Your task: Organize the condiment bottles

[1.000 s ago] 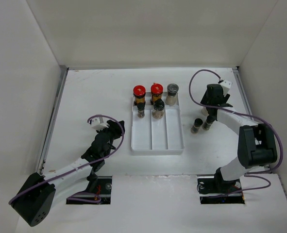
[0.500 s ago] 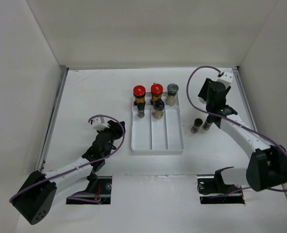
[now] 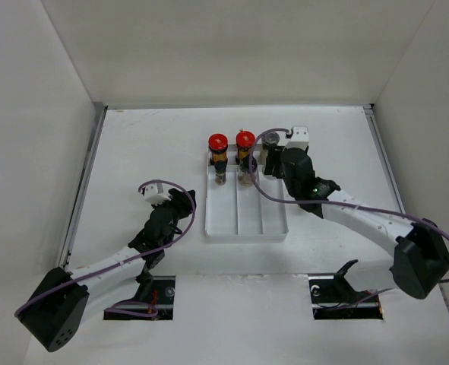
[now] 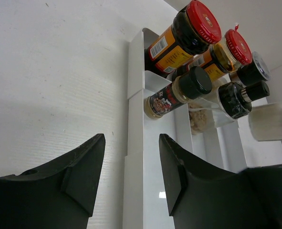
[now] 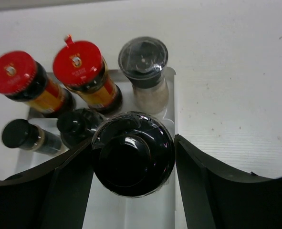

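Two red-capped bottles [image 3: 218, 144] [image 3: 245, 141] and a grey-capped bottle [image 5: 143, 59] stand at the far end of the white tray [image 3: 247, 217]. In front of them stand two black-capped shakers [image 3: 221, 177] [image 3: 246, 177]. My right gripper [image 3: 273, 163] is shut on another black-capped shaker [image 5: 133, 162], holding it by the cap above the tray's right channel, just in front of the grey-capped bottle. My left gripper [image 3: 180, 204] rests left of the tray. Its jaws stand a little apart with nothing between them, and it [image 4: 131, 143] points along the tray's left wall [image 4: 133, 157].
The right arm [image 3: 361, 217] stretches across the table right of the tray and hides what lies under it. White walls enclose the table on three sides. A purple cable loops over each wrist.
The right arm has swung left from the table's right side to above the tray, carrying a black-capped shaker. The left arm has not moved.
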Controlling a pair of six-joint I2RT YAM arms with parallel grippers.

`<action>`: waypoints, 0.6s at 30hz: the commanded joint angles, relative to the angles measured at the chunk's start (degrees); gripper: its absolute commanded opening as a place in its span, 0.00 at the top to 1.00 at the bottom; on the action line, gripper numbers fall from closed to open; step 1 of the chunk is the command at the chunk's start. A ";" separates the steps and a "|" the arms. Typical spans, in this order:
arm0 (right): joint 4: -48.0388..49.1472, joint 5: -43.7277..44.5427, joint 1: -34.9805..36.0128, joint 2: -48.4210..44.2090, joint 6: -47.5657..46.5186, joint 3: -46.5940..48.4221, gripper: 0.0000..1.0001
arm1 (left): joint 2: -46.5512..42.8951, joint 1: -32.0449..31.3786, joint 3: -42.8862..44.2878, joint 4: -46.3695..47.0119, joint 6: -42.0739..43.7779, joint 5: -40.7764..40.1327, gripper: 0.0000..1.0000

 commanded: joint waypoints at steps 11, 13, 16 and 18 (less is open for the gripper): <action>9.41 -4.13 -4.01 10.79 0.15 3.55 0.46 | -1.52 -0.45 -0.11 3.21 -0.04 0.15 0.53; 9.59 -4.13 -4.10 12.64 0.24 3.82 0.45 | -1.34 -0.45 -0.11 3.21 -0.13 0.15 0.53; 10.11 -3.96 -4.71 14.75 0.24 3.82 0.41 | -0.73 -0.53 -0.02 3.47 -0.13 0.41 0.53; 11.08 -3.69 -4.89 15.54 0.33 3.47 0.35 | -1.07 -0.53 -0.02 3.39 -0.04 0.23 0.53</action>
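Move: The right hand already holds a black-capped bottle high over the tray; its place, the far end of the tray's right-hand slot, lies about 4 cm ahead, straight across and some 20 cm below. From that hand, the clear-topped grinder stands about 12 cm ahead and level sideways, the bottle already in the tray 4 cm ahead and 8 cm left, and the nearer red-lidded jar 12 cm ahead and 8 cm left. The place is some 28 cm right, 7 cm ahead and 11 cm below the left hand. With its fingers kept shut on the cap, the right hand lowers the bottle about 9 cm towards the far end of the right-hand slot, quickest at first, while easing some 3 cm forward towards the grinder with hardly any sideways drift. As it sinks, the wrist tips the fingers down by about 10 degrees, and the hold is not released. ##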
